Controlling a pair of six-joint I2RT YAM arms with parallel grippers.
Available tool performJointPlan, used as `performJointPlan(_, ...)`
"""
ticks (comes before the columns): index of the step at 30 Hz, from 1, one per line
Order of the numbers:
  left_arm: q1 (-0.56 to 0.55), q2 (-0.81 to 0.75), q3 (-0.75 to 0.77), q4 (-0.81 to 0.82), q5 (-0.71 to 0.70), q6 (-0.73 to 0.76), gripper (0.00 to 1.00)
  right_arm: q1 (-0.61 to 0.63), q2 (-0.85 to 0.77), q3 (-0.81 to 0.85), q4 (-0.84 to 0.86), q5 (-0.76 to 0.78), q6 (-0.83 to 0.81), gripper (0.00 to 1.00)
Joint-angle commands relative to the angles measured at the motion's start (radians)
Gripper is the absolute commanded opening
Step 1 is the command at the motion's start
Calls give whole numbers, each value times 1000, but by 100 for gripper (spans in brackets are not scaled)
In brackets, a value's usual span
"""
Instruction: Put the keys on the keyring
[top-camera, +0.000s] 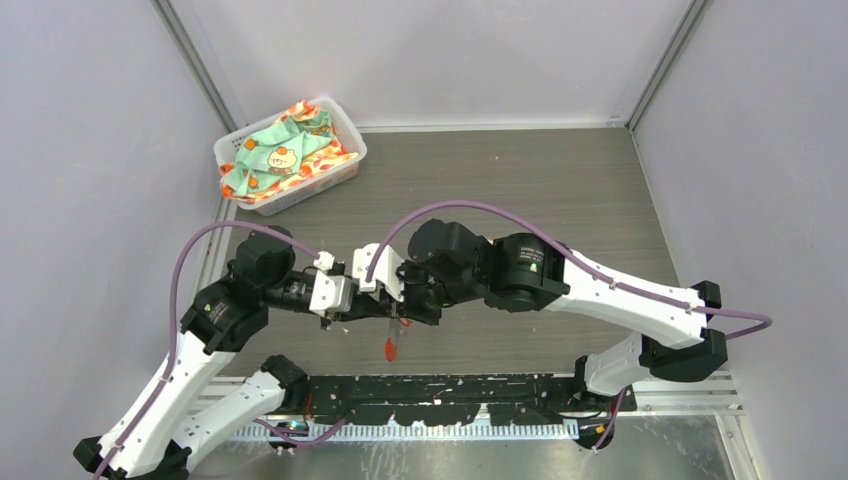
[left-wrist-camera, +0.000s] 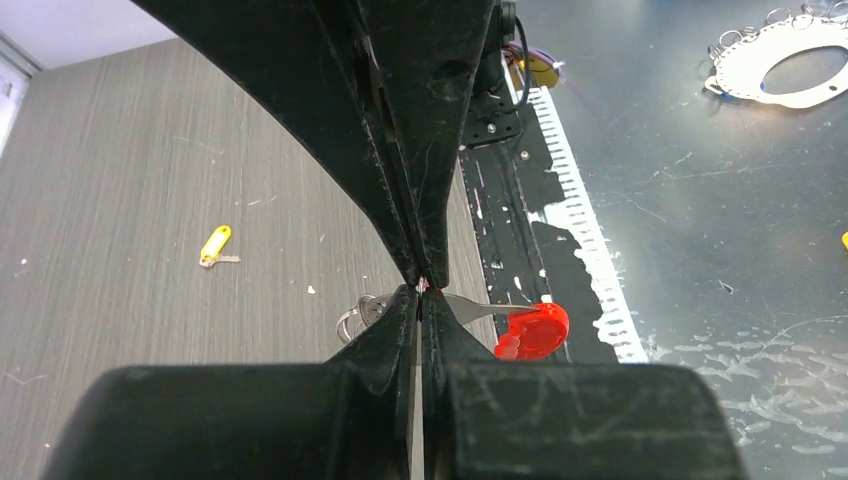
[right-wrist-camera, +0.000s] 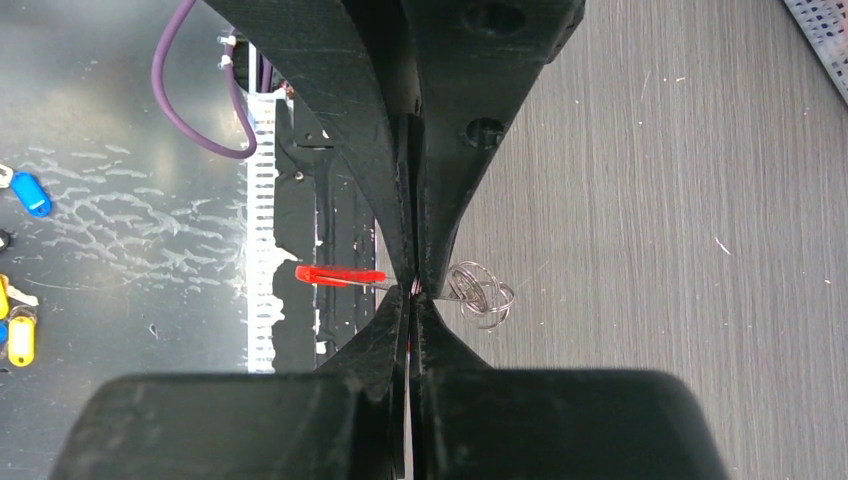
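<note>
My left gripper (left-wrist-camera: 420, 292) and right gripper (right-wrist-camera: 412, 291) meet tip to tip above the table's near edge (top-camera: 395, 318), both shut. They pinch the thin metal shank of the red-headed key (left-wrist-camera: 535, 330) where it joins the keyring (right-wrist-camera: 482, 294), a small bundle of silver wire loops. In the left wrist view the red head sticks out right of the jaws and the loops (left-wrist-camera: 358, 316) show to the left. In the top view the red key (top-camera: 390, 347) hangs below the grippers. A yellow-headed key (left-wrist-camera: 214, 244) lies flat on the wood table, apart.
A white basket (top-camera: 345, 135) of patterned cloth stands at the back left. A black strip (left-wrist-camera: 500, 215) and a metal sheet (left-wrist-camera: 720, 230) lie past the table's near edge. On that sheet are a white disc (left-wrist-camera: 790, 90), a blue tag (right-wrist-camera: 31, 195) and a yellow tag (right-wrist-camera: 19, 340).
</note>
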Motion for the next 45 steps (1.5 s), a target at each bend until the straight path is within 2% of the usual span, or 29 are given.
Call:
performJointPlan(1,1,5,33,-20,-12,13,0,6,-42,-21,103,-11,12,5)
performJointPlan(4,2,-3,29,21,-25,-47,0,5,-128,-136,210,11,10,14)
performJointPlan(11,2,-41,-38,312,9,-352,0,-11,-392,-463,614,81,98,37)
performJointPlan(19,2,-10,-52,515,38,-601,0,-25,-483,-596,818,88,177,39)
performJointPlan(26,2,-3,-50,565,51,-669,0,-44,-492,-598,850,65,176,36)
performJointPlan(32,1,-9,-50,567,51,-668,0,-66,-471,-581,829,38,184,27)
performJointPlan(38,1,-12,-48,564,57,-663,0,-74,-485,-576,796,47,194,36)
performJointPlan(45,2,-6,-41,566,52,-656,0,-84,-487,-561,743,9,203,35)
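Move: The keyring plate is pinched between both grippers, whose tips almost meet: its middle lies about 1 cm right of the left hand and about 1 cm left of the right hand, level fore and aft with both and 1 cm below. Its red handle hangs about 5 cm back from the left hand and 3 cm below; its loose rings stand roughly 3 cm ahead. The red-tagged key hangs 2 cm right, 1 cm back and 3 cm below. Keep the left gripper shut on the keyring and lift it about 6 cm, drifting 2 cm right while its fingers level out and roll slightly. Open the right gripper part-way to release the keyring, draw it off some 4 cm to the right, then raise it alongside, tipping its fingers up about 35 degrees to level. Finish with the right jaws open beside the red-tagged key, having eased slightly forward. ##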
